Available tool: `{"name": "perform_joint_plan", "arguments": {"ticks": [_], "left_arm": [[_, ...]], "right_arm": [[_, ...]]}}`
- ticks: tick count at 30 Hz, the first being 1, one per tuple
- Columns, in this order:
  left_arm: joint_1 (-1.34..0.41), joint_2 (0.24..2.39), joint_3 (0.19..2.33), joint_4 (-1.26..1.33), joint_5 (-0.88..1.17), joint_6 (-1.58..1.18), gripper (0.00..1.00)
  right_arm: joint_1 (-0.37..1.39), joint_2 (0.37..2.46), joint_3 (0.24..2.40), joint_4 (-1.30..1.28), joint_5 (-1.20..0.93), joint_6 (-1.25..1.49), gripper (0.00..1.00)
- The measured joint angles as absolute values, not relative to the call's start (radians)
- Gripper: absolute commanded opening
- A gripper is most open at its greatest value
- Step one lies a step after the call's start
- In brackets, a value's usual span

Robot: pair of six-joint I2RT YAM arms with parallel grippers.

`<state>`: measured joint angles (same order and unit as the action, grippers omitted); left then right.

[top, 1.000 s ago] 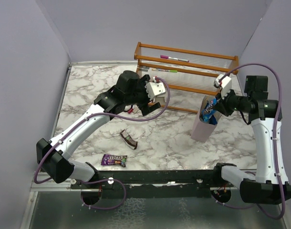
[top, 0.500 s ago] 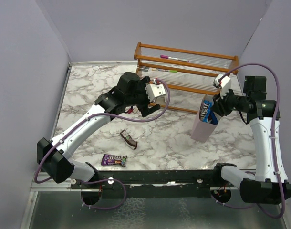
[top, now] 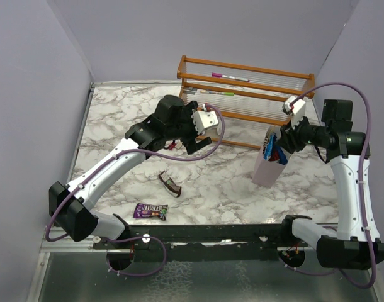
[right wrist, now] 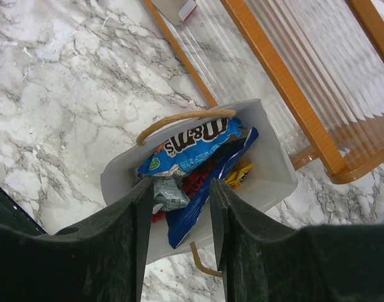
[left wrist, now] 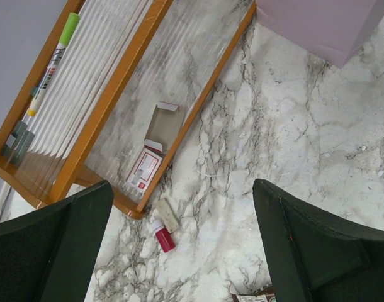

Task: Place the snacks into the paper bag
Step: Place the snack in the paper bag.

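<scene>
The pale paper bag (top: 265, 170) stands at the right, in front of the rack. My right gripper (top: 277, 148) hovers right over its mouth, open, nothing between its fingers (right wrist: 178, 214). Inside the bag (right wrist: 271, 157) lie a blue M&M's packet (right wrist: 192, 145), a dark blue wrapper (right wrist: 201, 195), a grey-teal packet (right wrist: 168, 192) and a bit of yellow wrapper (right wrist: 240, 175). On the table lie a dark brown snack (top: 170, 184) and a purple snack (top: 150, 211). My left gripper (top: 197, 139) hangs wide open above the table, left of the bag, holding nothing (left wrist: 179, 251).
The wooden rack (top: 242, 94) with clear shelves stands behind the bag and holds markers. A small open cardboard box (left wrist: 155, 151) lies on its lowest shelf. A tiny red cylinder (left wrist: 163, 239) lies by the rack's corner. The bag's bottom corner (left wrist: 318, 25) shows in the left wrist view.
My right gripper has opened and the blue packet it held has dropped into the bag. The left arm has barely shifted.
</scene>
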<state>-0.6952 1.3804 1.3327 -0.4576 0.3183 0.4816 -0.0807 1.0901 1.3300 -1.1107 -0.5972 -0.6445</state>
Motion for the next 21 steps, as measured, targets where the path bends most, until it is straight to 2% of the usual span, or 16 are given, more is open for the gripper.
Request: {"name": "perform_joint_plan", "arguments": {"ticks": [10, 13, 15, 17, 21], "left_arm": [[-0.694, 1.384, 1.333, -0.472, 0.235, 0.480, 0.97], [-0.682, 1.384, 1.328, -0.488, 0.218, 0.481, 0.97], [-0.664, 1.384, 1.314, -0.493, 0.217, 0.481, 0.97], [-0.628, 1.384, 1.295, -0.503, 0.222, 0.481, 0.99], [-0.498, 1.384, 1.246, -0.529, 0.256, 0.483, 0.99]], "right_arm": [[-0.081, 1.084, 1.357, -1.037, -0.626, -0.549, 0.53], [-0.081, 1.083, 1.362, -1.008, -0.643, -0.510, 0.59], [-0.081, 1.084, 1.366, -0.990, -0.652, -0.490, 0.66], [-0.081, 1.085, 1.372, -0.971, -0.664, -0.467, 0.81], [-0.081, 1.089, 1.374, -0.932, -0.677, -0.434, 0.97]]}}
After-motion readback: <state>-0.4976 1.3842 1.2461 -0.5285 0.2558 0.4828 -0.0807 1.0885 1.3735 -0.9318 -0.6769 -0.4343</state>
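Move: The brown snack bar, next in reach for the left hand, lies some 10 cm to its left, 7 cm back and about 26 cm below, on the table. The purple snack pack is about 18 cm left and 19 cm back, the small red bottle roughly 10 cm left and 10 cm ahead. From the right hand, the paper bag's middle is about 5 cm ahead, 3 cm left and 14 cm down; the brown snack bar is roughly 42 cm left and 3 cm back. The blue snack pack, already let go in the paper bag, is left behind as the right hand backs up out of the mouth area, rising about 5 cm and easing forward and left while its half-open fingers spread almost fully. The empty left hand, still wide open, swings left, down and somewhat forward, about 10 cm in all and quickening, turning some 15 degrees counter-clockwise as it nears the brown snack bar. ##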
